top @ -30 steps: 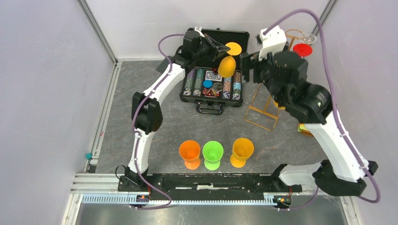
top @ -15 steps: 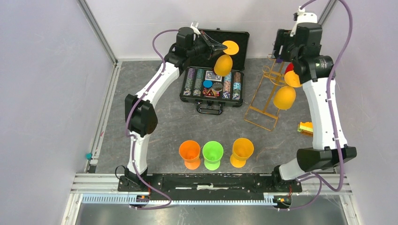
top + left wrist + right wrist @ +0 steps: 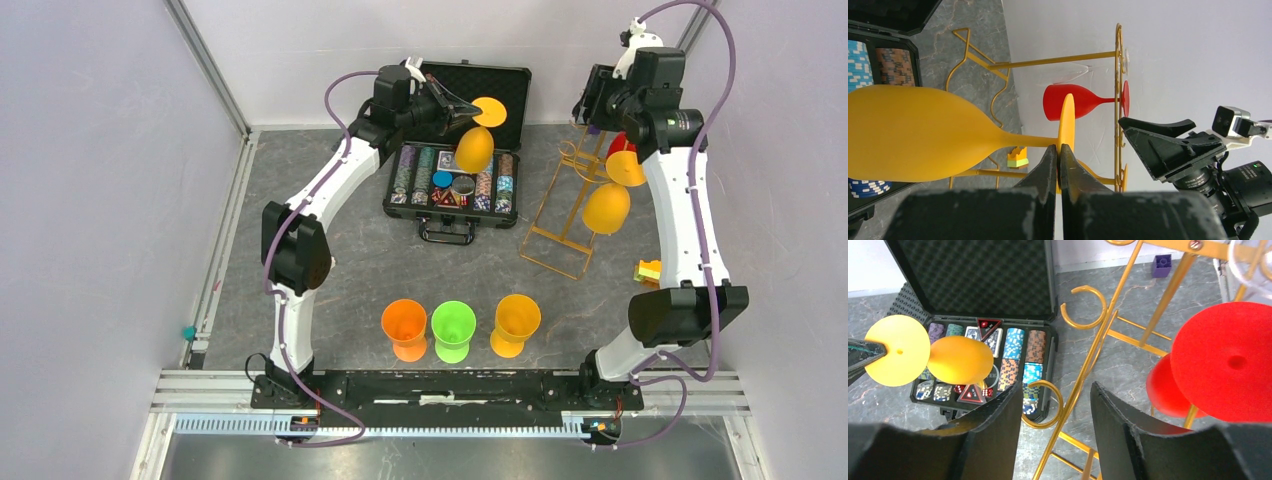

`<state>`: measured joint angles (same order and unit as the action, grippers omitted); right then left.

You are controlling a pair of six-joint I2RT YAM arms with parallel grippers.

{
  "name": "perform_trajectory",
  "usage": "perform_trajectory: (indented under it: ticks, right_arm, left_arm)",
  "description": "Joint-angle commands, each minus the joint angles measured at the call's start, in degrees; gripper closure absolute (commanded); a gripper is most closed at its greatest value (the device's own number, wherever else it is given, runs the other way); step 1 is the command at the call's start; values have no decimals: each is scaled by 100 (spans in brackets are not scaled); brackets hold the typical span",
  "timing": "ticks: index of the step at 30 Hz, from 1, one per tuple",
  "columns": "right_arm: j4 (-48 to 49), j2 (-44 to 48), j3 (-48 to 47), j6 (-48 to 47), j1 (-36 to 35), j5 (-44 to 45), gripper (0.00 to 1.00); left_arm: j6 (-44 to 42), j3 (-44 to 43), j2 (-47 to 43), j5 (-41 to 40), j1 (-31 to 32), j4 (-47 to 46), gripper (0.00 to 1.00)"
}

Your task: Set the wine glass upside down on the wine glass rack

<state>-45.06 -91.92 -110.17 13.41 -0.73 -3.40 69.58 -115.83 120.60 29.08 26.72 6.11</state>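
My left gripper (image 3: pixel 1058 148) is shut on the flat foot (image 3: pixel 1066 120) of a yellow wine glass (image 3: pixel 923 132), which it holds upside down in the air. From above, the glass (image 3: pixel 474 148) hangs over the open case, left of the gold wine glass rack (image 3: pixel 565 215). A red glass (image 3: pixel 1073 101) and a yellow glass (image 3: pixel 606 207) hang upside down on the rack. My right gripper (image 3: pixel 1057 400) is open above the rack's top, holding nothing. A gold rail and curled hook (image 3: pixel 1048 405) show below, between its fingers.
A black case of poker chips (image 3: pixel 455 180) lies open behind the table's middle. Orange (image 3: pixel 405 328), green (image 3: pixel 453 330) and yellow (image 3: pixel 516 323) cups stand near the front. A small yellow block (image 3: pixel 649 271) lies right of the rack, and a purple block (image 3: pixel 1162 265) sits by the back wall.
My right arm has swung from left of the rack down to its back right top, and its jaws have narrowed. The left gripper kept hold of the yellow glass and barely moved.
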Motion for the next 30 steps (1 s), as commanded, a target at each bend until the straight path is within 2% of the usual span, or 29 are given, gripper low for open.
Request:
perform_trajectory:
  ticks: [1,14,17,23,25,30]
  right_arm:
    - [230,-60,72,76,8,-320,45]
    - [243,18,355,44,12,-561,63]
    - [235,68,387,17,20,-629,71]
    - [193,163,388,-44,42,-883,95]
    - [115,200,367,-70,38,-986,99]
    - [-127,328,407,-142,33,-1033,100]
  left_arm:
    - [-54,17,-462,131,-35,-305,98]
    - [-30,17,-455,137,-83,-294,98]
    - [-27,17,-443,137,-96,-295,98]
    - [-15,17,-449,142,-106,-320,98]
    - [15,9,-450,142,-114,-340,98]
    - [67,-18,-452,142,-128,-373,98]
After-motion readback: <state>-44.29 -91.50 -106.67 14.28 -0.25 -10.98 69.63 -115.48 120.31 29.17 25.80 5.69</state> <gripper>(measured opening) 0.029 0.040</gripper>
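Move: The rack's upper rail runs just under the right hand, between its open fingers, about 2 cm below and 1 cm left. The hanging red glass is some 8 cm to the right and 4 cm back, the hanging yellow glass 8 cm right and 9 cm back; both middles are about 10 cm below. From the left hand, still holding a yellow glass by its base, that rail spot is roughly 19 cm right, 2 cm back and 3 cm up. The right hand eases about 2 cm down and left, its fingers closing to pinch the rack's upper rail. ##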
